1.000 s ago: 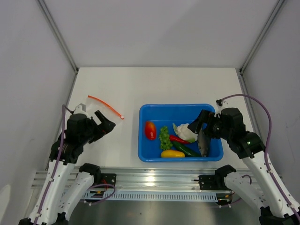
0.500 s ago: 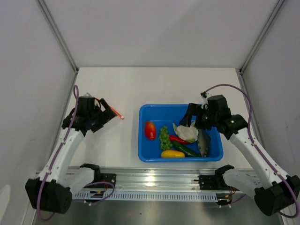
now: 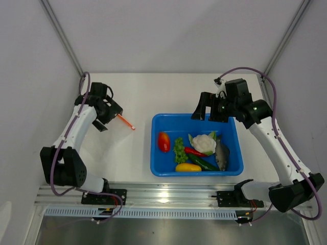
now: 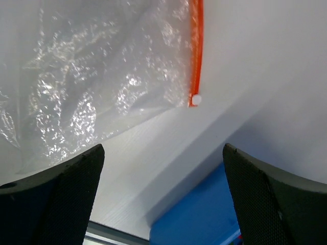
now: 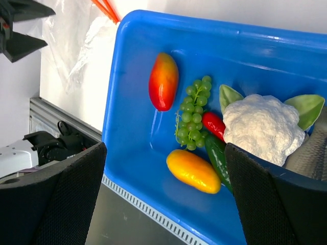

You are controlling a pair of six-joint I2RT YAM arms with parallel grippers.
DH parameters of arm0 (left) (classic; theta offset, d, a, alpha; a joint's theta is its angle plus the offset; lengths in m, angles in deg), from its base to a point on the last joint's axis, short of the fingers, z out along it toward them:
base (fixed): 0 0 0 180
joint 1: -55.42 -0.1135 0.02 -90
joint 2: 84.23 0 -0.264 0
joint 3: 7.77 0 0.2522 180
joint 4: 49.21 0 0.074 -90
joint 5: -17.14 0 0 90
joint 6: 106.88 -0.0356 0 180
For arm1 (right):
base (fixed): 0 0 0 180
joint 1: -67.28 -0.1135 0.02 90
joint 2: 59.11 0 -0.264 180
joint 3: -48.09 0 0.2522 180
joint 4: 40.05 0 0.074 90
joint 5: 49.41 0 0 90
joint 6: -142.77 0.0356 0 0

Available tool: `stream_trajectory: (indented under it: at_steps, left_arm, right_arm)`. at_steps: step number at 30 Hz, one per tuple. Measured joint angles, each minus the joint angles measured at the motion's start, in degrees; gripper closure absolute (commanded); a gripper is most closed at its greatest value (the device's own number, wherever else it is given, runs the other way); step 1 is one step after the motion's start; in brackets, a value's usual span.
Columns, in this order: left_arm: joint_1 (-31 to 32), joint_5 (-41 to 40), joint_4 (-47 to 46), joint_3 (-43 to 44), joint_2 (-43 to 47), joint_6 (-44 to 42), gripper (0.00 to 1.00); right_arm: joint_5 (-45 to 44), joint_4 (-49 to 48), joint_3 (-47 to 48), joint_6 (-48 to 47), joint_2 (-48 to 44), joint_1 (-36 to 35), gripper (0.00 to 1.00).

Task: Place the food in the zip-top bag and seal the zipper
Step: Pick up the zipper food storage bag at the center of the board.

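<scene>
The food lies in a blue tray (image 3: 194,118): a red tomato (image 5: 163,81), green grapes (image 5: 193,112), a red chili (image 5: 214,125), a yellow squash (image 5: 193,171), a dark cucumber (image 5: 218,158), a white cauliflower (image 5: 263,127) and a grey fish (image 5: 309,153). The clear zip-top bag (image 4: 92,87) lies flat on the table left of the tray, its orange zipper (image 4: 196,46) (image 3: 125,121) along one edge. My left gripper (image 3: 108,117) (image 4: 163,148) hangs open over the bag, holding nothing. Above the tray's far rim my right gripper (image 3: 208,113) (image 5: 164,148) is open and empty.
Grey walls close in the white table (image 3: 168,92) on three sides. A metal rail (image 3: 168,196) with the arm bases runs along the near edge, just below the tray.
Both arms have stretched away from the near edge. The left gripper moved out over the bag's zipper end; the right gripper rose from over the fish to the tray's far rim.
</scene>
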Motion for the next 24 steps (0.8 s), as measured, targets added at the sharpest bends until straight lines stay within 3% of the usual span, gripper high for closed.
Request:
stream_trajectory:
  at_steps: [8,24]
  left_arm:
    - [-2.4,-6.9,4.5,14.6,-17.3,2.4,0.0]
    - [-2.8,-9.1,14.9,44.4,-44.7,5.6,0.0]
  right_arm:
    - [-1.6,1.3,0.9,-0.1,4.1,0.0,0.0]
    - [-6.6,3.0,-0.5,0.3,5.0,0.4,0.01]
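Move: The bag's orange zipper is the goal: its middle lies about 13 cm ahead of the left hand, 5 cm to its left and some 15 cm below. The clear sheet spreads about 8 cm to the left, nearly level with the hand. The blue tray's middle is roughly 42 cm right and 7 cm back, the mango in it 24 cm right and 5 cm back. From the right hand the zipper is some 43 cm left, 18 cm ahead and 27 cm lower. Open and touching nothing yet, the left hand heads out over the bag towards its orange zipper, about 13 cm forward while sinking some 6 cm, with an early drift of 3 to 4 cm to the left. The wrist steepens the fingers towards the table and turns some 10 degrees counter-clockwise. Above the tray the open right hand eases down about 4 cm. ##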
